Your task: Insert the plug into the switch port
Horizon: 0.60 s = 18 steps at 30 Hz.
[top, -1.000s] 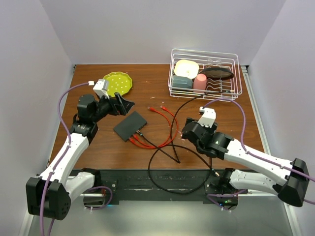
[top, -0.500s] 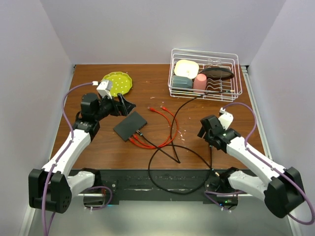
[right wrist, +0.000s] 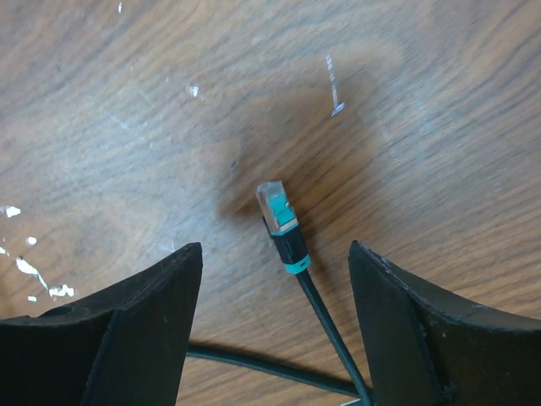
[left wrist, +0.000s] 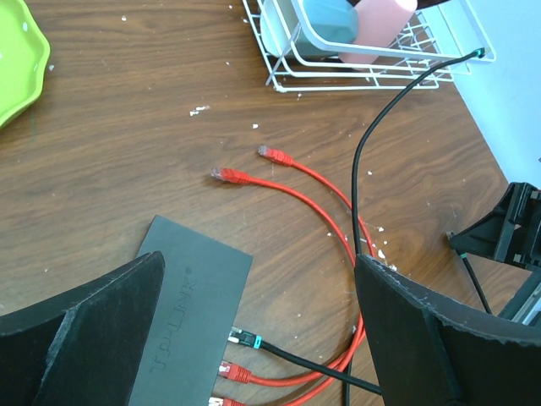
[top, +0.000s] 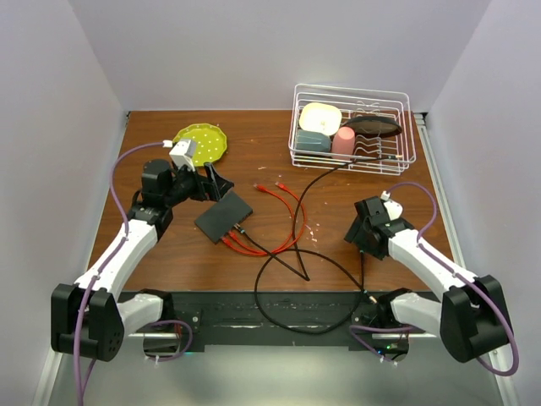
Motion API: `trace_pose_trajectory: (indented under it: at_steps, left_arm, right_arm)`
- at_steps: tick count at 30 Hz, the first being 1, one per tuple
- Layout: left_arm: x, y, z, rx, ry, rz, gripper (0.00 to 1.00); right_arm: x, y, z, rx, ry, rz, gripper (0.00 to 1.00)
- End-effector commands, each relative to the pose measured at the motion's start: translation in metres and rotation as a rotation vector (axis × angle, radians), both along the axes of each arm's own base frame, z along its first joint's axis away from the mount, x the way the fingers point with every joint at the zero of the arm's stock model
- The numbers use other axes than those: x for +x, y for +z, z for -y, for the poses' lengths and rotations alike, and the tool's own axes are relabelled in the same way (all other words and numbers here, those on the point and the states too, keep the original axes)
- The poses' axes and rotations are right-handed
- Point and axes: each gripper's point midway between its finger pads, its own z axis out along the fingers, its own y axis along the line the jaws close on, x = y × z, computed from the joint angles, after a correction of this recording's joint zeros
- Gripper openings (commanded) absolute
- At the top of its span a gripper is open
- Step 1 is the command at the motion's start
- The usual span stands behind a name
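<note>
The flat black switch lies left of centre on the table. Along its near edge a black teal-banded plug and two red plugs sit in ports. My left gripper hovers open above the switch, also seen from above. In the right wrist view a free plug, clear-tipped with a teal band on a black cable, lies on the wood. My right gripper stands open around it, neither finger touching. From above, the right gripper hides this plug.
Two loose red cable ends lie right of the switch. A black cable loops over the table's near middle. A white dish rack with cups stands at the back right, a yellow-green plate at the back left.
The right arm swung right and pulled back from the table's middle to the black cable's free plug, its jaws narrowing somewhat. The left gripper edged slightly towards the switch.
</note>
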Motion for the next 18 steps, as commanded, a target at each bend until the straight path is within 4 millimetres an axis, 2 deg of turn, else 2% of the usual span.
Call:
trace_pose_trajectory:
  at_steps: [1,3,6,7,10,11,12,14,18]
  left_arm:
    - [0.006,0.018,0.002,0.015,-0.021,0.068,1.00]
    - [0.006,0.017,0.001,0.021,-0.015,0.065,1.00]
    - [0.006,0.017,-0.001,0.031,-0.010,0.065,1.00]
    - [0.006,0.016,-0.002,0.038,-0.008,0.064,1.00]
    - [0.007,0.012,-0.006,0.055,0.014,0.059,1.00]
    - [0.008,0.012,-0.007,0.059,0.022,0.060,1.00]
    - [0.008,0.011,-0.008,0.061,0.025,0.057,1.00]
    - [0.009,0.011,-0.009,0.063,0.029,0.054,1.00]
    - [0.008,0.010,-0.010,0.067,0.034,0.052,1.00]
  right_arm:
    - [0.001,-0.004,-0.008,0.024,0.053,-0.040,0.67]
    - [0.000,-0.010,-0.013,0.041,0.082,-0.066,0.54]
    - [-0.004,-0.021,-0.018,0.045,0.120,-0.142,0.50]
    - [-0.006,-0.026,-0.018,0.041,0.125,-0.171,0.41]
    - [-0.008,-0.030,-0.023,0.058,0.151,-0.202,0.24]
    - [-0.009,-0.033,-0.023,0.059,0.156,-0.212,0.12]
    - [-0.009,-0.033,-0.024,0.062,0.164,-0.215,0.06]
    - [-0.008,-0.033,-0.026,0.067,0.171,-0.212,0.00]
    - [-0.001,-0.026,-0.030,0.087,0.187,-0.170,0.00]
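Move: Just ahead of and under the right fingertips lies the black cable's plug, about 1 cm forward and 3 cm down, centred between the open fingers. The switch is some 39 cm to this hand's left and 9 cm ahead; the red cable loop's right edge is about 15 cm left and 7 cm ahead, and a loose cable end lies roughly 14 cm back and 3 cm right. From the left hand the plug is some 38 cm right, 12 cm back and 19 cm below. Sinking about 2 cm onto the black plug, the right hand first eases back slightly, then slides some 1.5 cm left and a little forward while low, tipping steeper and turning roughly 10 degrees counter-clockwise. Its wide-open fingers close almost fully and pinch the plug's rear body from both sides, leaving the clear connector tip sticking out ahead. ##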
